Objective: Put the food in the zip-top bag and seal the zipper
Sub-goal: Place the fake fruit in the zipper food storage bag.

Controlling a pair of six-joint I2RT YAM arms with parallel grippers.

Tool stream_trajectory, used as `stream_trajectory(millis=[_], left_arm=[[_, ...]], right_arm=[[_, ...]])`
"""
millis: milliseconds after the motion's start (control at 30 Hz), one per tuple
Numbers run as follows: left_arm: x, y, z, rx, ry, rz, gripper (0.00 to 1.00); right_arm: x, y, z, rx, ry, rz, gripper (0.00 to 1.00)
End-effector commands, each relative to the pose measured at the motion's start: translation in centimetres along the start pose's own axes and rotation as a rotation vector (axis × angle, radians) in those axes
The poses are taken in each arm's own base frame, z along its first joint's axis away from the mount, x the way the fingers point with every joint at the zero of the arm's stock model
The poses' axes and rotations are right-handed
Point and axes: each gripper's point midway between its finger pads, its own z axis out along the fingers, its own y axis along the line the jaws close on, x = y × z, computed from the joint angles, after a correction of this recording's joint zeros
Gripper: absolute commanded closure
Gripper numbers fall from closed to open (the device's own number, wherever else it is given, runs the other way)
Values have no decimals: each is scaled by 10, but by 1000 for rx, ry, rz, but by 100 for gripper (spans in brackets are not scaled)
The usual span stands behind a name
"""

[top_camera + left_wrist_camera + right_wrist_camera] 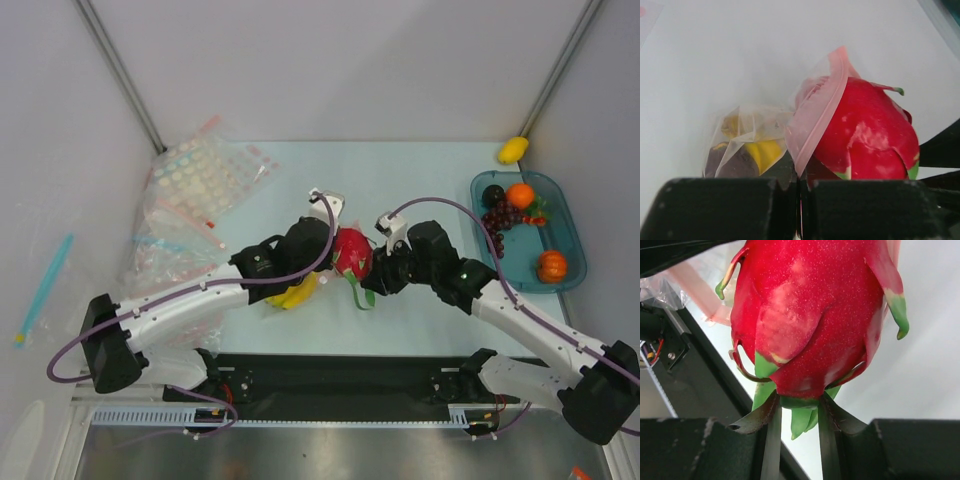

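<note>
The clear zip-top bag (740,131) hangs from my left gripper (801,182), which is shut on its pink zipper (817,112) strip. A yellow banana bunch (762,152) and a dark fruit (722,162) lie inside the bag. My right gripper (796,415) is shut on the green base of the red-pink dragon fruit (810,315). That fruit (867,137) sits at the bag's mouth, with the strip draped over its left side. From above, the dragon fruit (351,252) lies between both grippers and the bananas (297,293) below my left wrist.
A teal tray (567,215) at the right holds an orange (519,195), dark grapes (500,218) and another orange fruit (551,265). A yellow fruit (513,150) lies behind it. Spare bags (200,180) are piled at the back left.
</note>
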Motion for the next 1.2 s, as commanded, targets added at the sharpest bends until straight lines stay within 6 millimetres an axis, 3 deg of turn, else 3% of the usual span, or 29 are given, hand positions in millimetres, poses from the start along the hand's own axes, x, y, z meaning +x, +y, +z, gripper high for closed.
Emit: stream_trajectory(millis=[0,233,433,700,900,1033,1167], left_arm=[[-35,-24,-14,82,-95,-5,100],[-37,-17,-17,48,-113,19,100],[-33,-35,-28,137,-106,84,100],[-9,-55,-46,238,-64,177,100],[7,-63,-53,296,-32,207,100],[11,-75,-59,348,-24,224,100],[13,-90,-65,428,-17,241,100]], right_arm=[[-40,34,-5,-151,-68,-1,100],[-40,36,-11,-181,-61,44,100],[-40,53,-17,-288,-37,75,100],[-39,64,-18,-393,20,183,100],[-43,53,-23,-425,8,275,100],[-54,52,-33,-477,-54,292,100],[-63,38,-40,-495,-113,365,100]])
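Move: My left hand keeps hold of the bag's rim, with the dragon fruit's middle some 4 cm to its right, about 1 cm back and 3 cm below. My right hand grips the fruit's leafy end; the bag mouth it is being fed into lies around 8 cm to its left and 5 cm ahead, at much its own height. The bagged bananas rest about 17 cm left of my right hand, 3 cm nearer me and some 10 cm lower. I draw the bag's rim over the dragon fruit with my left hand, pulling back about 6 cm, rightward and a little up, while turning it some 20 degrees clockwise. My right hand keeps its grip on the leafy end, dips slightly, eases back and a little left, then comes slightly forward and right as it rises, rolling about 35 degrees until its fingers point nearly straight left. ##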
